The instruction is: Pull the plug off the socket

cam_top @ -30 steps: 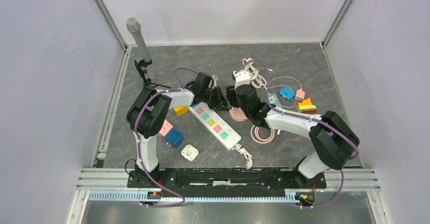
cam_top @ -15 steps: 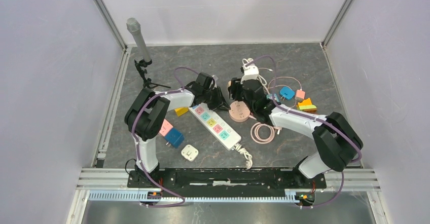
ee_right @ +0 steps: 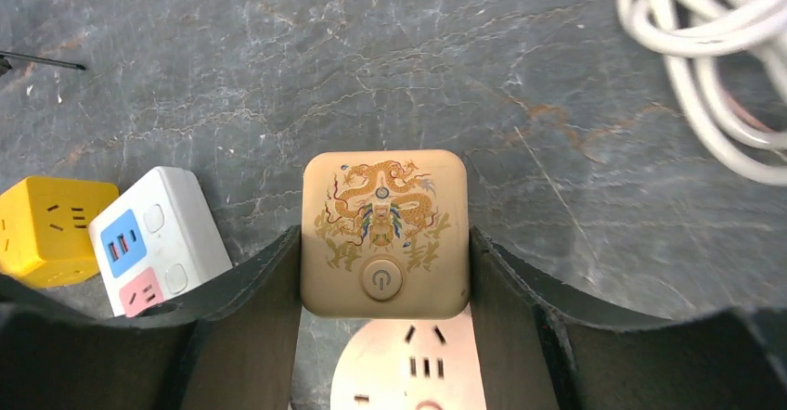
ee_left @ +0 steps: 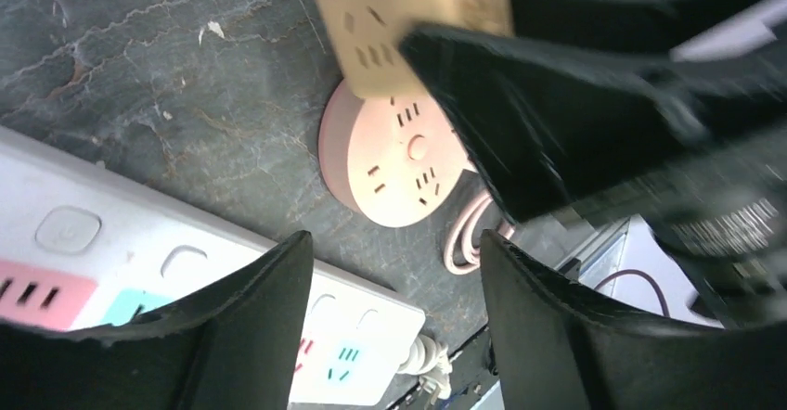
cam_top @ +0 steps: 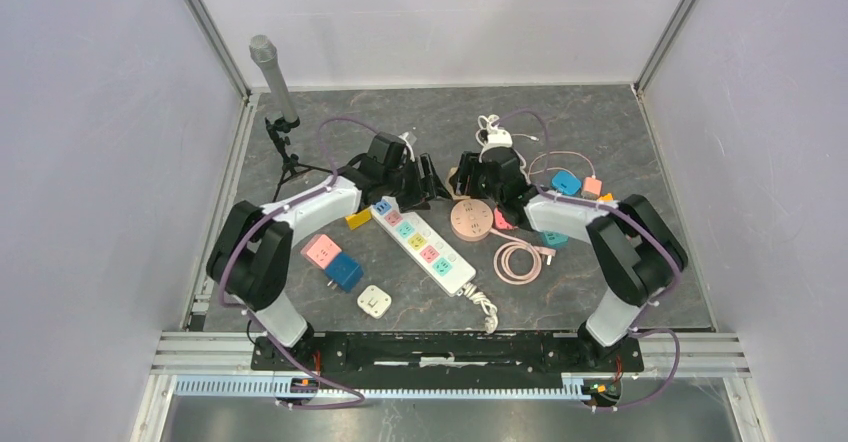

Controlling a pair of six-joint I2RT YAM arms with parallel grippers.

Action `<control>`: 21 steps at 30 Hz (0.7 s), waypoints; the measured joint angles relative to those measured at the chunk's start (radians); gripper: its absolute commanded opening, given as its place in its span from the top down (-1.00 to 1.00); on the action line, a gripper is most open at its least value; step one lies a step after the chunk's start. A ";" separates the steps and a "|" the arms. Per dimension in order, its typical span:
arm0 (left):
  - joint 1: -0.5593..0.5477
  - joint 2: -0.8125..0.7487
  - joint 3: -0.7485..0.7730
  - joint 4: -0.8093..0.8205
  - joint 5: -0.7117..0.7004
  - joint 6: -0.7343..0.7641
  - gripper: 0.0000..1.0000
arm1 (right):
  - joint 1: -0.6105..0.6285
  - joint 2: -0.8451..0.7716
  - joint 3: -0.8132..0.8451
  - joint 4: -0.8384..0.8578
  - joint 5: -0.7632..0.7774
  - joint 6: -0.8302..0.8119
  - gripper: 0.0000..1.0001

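Note:
My right gripper (ee_right: 383, 275) is shut on a gold cube plug (ee_right: 383, 234) with a dragon print and a power button. It holds the plug in the air, clear of the round pink socket (ee_right: 408, 368) below it. The left wrist view shows the plug (ee_left: 408, 20) raised above the socket (ee_left: 394, 164), with a gap between them. From above, the socket (cam_top: 470, 219) lies bare on the table just in front of my right gripper (cam_top: 462, 175). My left gripper (ee_left: 394, 271) is open and empty, above the end of the white power strip (ee_left: 139, 280).
The white power strip (cam_top: 423, 245) lies diagonally at centre. A yellow cube (cam_top: 357, 219), pink and blue cubes (cam_top: 335, 262) and a white adapter (cam_top: 373, 301) lie to its left. A pink cable coil (cam_top: 515, 260), white cable (cam_top: 495, 132) and small plugs (cam_top: 580, 184) lie right. A microphone stand (cam_top: 275, 82) stands back left.
My right gripper has risen and drawn back from the pink socket with the gold plug, so the socket now shows bare. My left gripper has moved back and slightly left.

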 measured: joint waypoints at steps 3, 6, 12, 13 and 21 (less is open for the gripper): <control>0.000 -0.064 -0.016 -0.023 -0.012 0.013 -1.00 | -0.020 0.080 0.053 -0.005 -0.086 0.000 0.82; 0.000 -0.138 -0.039 -0.051 -0.031 0.015 -1.00 | -0.035 0.122 0.085 -0.004 -0.158 -0.001 0.57; 0.000 -0.288 -0.048 -0.118 -0.074 0.029 -1.00 | -0.051 0.175 0.143 -0.003 -0.235 -0.001 -0.48; 0.000 -0.313 -0.048 -0.138 -0.084 0.034 -1.00 | -0.051 0.175 0.143 -0.004 -0.237 -0.001 -0.57; 0.000 -0.414 -0.036 -0.320 -0.226 0.048 -1.00 | -0.052 0.159 0.143 -0.029 -0.204 -0.037 -0.96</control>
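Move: My right hand already grips the tan plug. The bare table spot I take it to lies about 2 cm ahead, 3 cm left and some 6 cm down. The round pink socket sits 5 cm behind that hand, the red plug equally far back but 7 cm right, and the white power strip's middle 11 cm back, 10 cm left. From my empty left hand the spot is roughly 9 cm ahead, 2 cm right and 7 cm below. I ease the tan plug forward-left and down with my right hand, about 4 cm in all, away from the round pink socket, swinging the fingers some 10 degrees counter-clockwise; then I open them wide and let go. Meanwhile my left hand finishes opening, climbs about 8 cm while drawing back, and then sweeps left, 7 cm in all, away from the socket towards the strip's far half. ##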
